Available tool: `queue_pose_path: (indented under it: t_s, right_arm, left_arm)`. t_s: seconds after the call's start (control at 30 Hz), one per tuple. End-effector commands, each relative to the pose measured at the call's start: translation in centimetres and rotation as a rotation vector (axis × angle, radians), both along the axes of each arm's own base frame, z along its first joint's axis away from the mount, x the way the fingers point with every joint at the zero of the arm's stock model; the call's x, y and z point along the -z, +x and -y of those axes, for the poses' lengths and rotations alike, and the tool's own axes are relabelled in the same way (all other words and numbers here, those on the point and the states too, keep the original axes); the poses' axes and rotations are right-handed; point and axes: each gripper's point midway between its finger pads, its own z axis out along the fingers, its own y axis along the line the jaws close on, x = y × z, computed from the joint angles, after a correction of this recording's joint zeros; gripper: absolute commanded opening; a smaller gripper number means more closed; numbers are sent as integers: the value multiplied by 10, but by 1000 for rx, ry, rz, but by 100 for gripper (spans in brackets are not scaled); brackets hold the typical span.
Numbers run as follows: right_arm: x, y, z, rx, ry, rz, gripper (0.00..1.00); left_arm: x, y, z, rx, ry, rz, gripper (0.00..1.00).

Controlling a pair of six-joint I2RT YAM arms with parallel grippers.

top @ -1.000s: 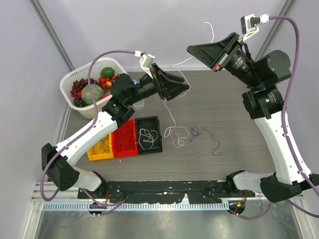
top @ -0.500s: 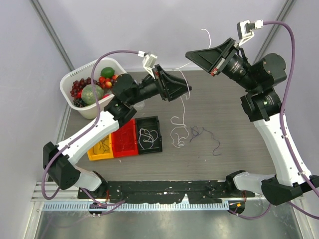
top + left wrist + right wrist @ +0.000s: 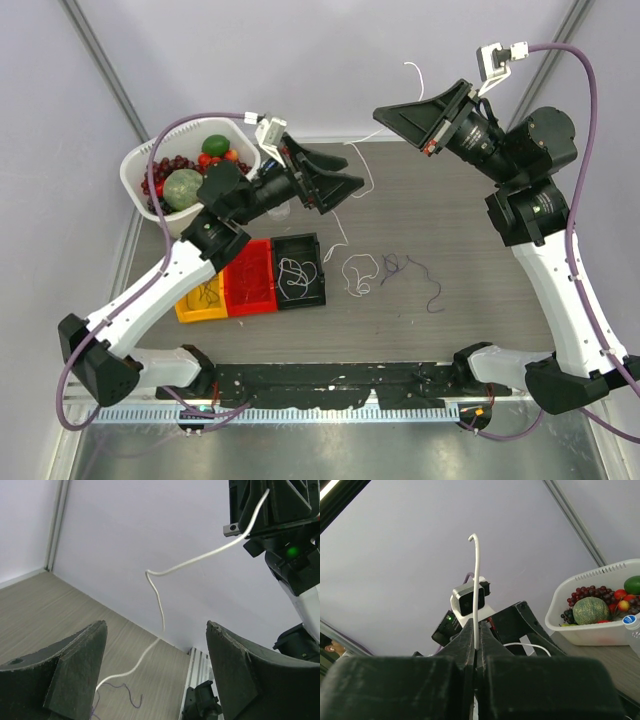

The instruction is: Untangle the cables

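Observation:
A long white cable [image 3: 349, 218] hangs from my right gripper [image 3: 383, 113], which is raised over the table's far edge and shut on it. Its free end [image 3: 475, 570] sticks up past the pinched jaws. The cable sags down to loose loops on the table beside a dark purple cable [image 3: 411, 270]. My left gripper [image 3: 352, 172] is open just left of the hanging strand and holds nothing. In the left wrist view the white cable [image 3: 159, 597] crosses the gap between the spread fingers [image 3: 77, 667] without touching them.
Black bin [image 3: 312, 297] holds a coiled white cable. Red bin [image 3: 250, 285] and yellow bin [image 3: 197, 300], which holds a dark cable, sit beside it at the near left. A white basket [image 3: 150, 200] of fruit stands at the far left corner.
My left gripper has opened, let go of the white cable and drawn back to the left. The strand now hangs free from the right gripper, which has hardly moved.

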Motion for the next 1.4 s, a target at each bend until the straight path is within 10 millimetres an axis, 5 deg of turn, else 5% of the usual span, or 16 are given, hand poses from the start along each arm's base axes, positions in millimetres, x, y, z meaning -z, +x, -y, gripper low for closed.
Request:
queue_pose_path:
  t_s: [0.0,0.2,0.3,0.4,0.47,0.63,0.77,1.0,1.37]
  right_arm:
    - [-20,-18,5,-4,29,67,1]
    - [-17,-19,6,-8,32,52,1]
    - [-17,-21,6,-8,31,55,1]
    - [-10,-19,7,4,15,41,1]
    - [0,-16,8,28,-10,24,7]
    - [53,-3,19,147,-193,-61,56]
    - [99,9,46,316,-344,-145,71]
    - [148,15,79,488,-476,-276,75]
    - [151,15,80,491,-474,-294,74]
  left_arm:
    - [-29,1,14,67,-69,57,84]
    - [-40,15,39,139,-145,50,71]
    - [-43,15,46,177,-152,39,28]
    - [-34,22,39,102,-111,44,0]
    - [-28,25,27,18,-68,58,0]
    - [5,39,-7,-193,100,61,0]
    - [35,43,-37,-328,170,31,0]
    - [85,58,-63,-451,165,-64,0]
    - [149,70,-82,-562,185,-144,0]
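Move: The held white cable's nearest hanging span is about 6 cm right and 4 cm ahead of the open left gripper, roughly level. The black bin is some 9 cm left, 1 cm ahead and 42 cm below; on the table the loose white cable is 4 cm right, level fore-and-aft and 45 cm down. From the right gripper, still pinching the cable, the span is 12 cm below and 3 cm ahead. Bring the left gripper about 5 cm right and 4 cm forward onto the hanging white cable and pinch it shut. Then open the right gripper to let go and draw it some 16 cm down and 8 cm right, tipping it down; meanwhile carry the cable left about 12 cm, then down some 16 cm towards the black bin, swinging the left wrist counter-clockwise. ##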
